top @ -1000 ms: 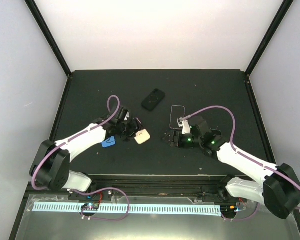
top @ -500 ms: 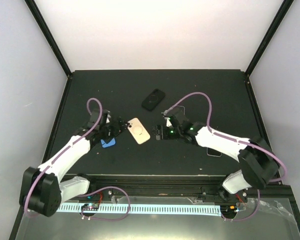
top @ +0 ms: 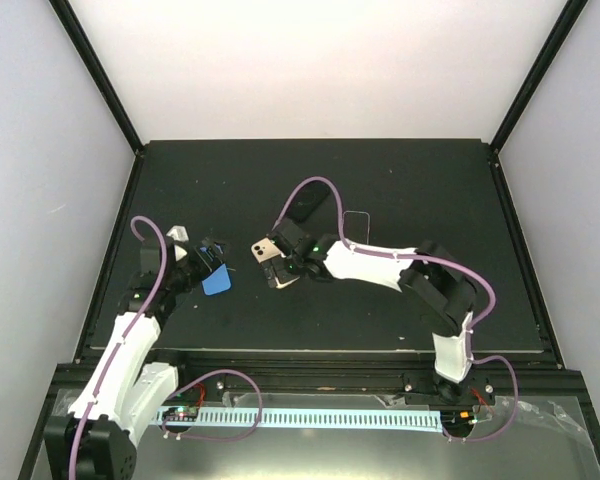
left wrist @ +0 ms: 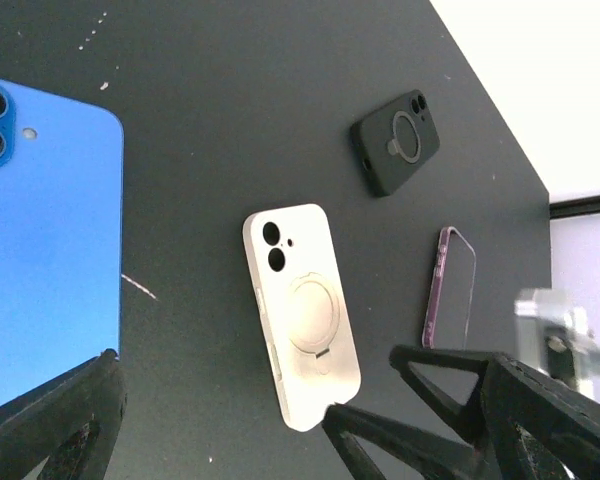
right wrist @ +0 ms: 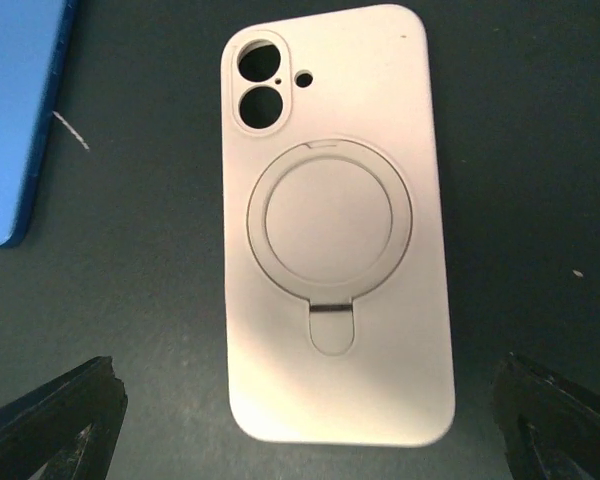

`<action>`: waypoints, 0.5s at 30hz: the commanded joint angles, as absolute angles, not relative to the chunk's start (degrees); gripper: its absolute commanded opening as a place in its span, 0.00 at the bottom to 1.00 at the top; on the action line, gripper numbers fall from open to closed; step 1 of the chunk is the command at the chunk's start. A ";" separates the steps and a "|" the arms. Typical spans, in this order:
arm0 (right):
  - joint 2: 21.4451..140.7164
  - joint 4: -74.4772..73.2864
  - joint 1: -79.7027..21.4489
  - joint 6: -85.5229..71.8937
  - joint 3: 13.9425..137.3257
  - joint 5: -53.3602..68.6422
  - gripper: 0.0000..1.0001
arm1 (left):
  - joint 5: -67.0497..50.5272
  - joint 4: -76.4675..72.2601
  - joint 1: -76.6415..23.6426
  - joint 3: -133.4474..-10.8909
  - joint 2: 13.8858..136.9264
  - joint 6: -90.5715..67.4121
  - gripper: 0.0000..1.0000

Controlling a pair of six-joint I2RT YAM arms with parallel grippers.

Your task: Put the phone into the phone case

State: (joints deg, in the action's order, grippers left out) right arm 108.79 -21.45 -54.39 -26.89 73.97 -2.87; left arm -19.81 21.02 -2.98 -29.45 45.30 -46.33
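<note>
The blue phone (top: 217, 282) lies camera side up on the black table; it also shows in the left wrist view (left wrist: 40, 250) and the right wrist view (right wrist: 15, 120). A cream phone case (top: 266, 250) with a ring stand lies back up just right of it, and shows in the left wrist view (left wrist: 300, 315) and right wrist view (right wrist: 335, 220). My right gripper (top: 284, 270) (right wrist: 305, 440) is open, hovering over the case's lower end. My left gripper (top: 202, 262) (left wrist: 300, 440) is open and empty, beside the phone.
A black case (top: 305, 205) (left wrist: 398, 140) lies farther back, partly under the right arm's cable. A clear, purple-edged case (top: 355, 222) (left wrist: 450, 290) lies to its right. The right arm (top: 380, 265) stretches across the table's middle.
My right arm has swung left across the table to above the cream case. My left arm has drawn back to the left, away from the case, to beside the blue phone.
</note>
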 commanded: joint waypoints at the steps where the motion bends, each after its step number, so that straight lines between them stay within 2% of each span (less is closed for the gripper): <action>1: 112.64 -25.25 -55.15 -23.33 78.43 -8.85 1.00 | -20.43 19.08 -2.35 -25.94 40.92 -46.67 0.99; 15: 120.62 -27.22 -55.29 -20.82 82.80 -6.62 1.00 | -21.43 18.12 -2.26 -23.12 40.22 -46.41 0.99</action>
State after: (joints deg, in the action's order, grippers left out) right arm 119.52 -26.44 -55.11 -21.91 81.62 -6.98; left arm -20.08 19.59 -2.63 -23.31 39.77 -46.76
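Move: The right gripper hangs open some 6 cm above the table; the beige phone case's middle lies about 4 cm ahead of it and 2 cm to its left. From that middle, the blue phone is about 16 cm left and 1 cm nearer, and the black case roughly 19 cm farther out and 9 cm right. From the left hand, the beige case is about 16 cm right, 4 cm ahead and 14 cm below. Lower the right gripper about 5 cm, easing it roughly 1 cm forward, so its wide-open fingers come down astride the beige case's near end, away from the lens holes. Tip the wrist some 10 degrees on the way, bringing the fingers closer to straight down. Let the empty left gripper sink a couple of centimetres and draw slightly back, fingers open. ##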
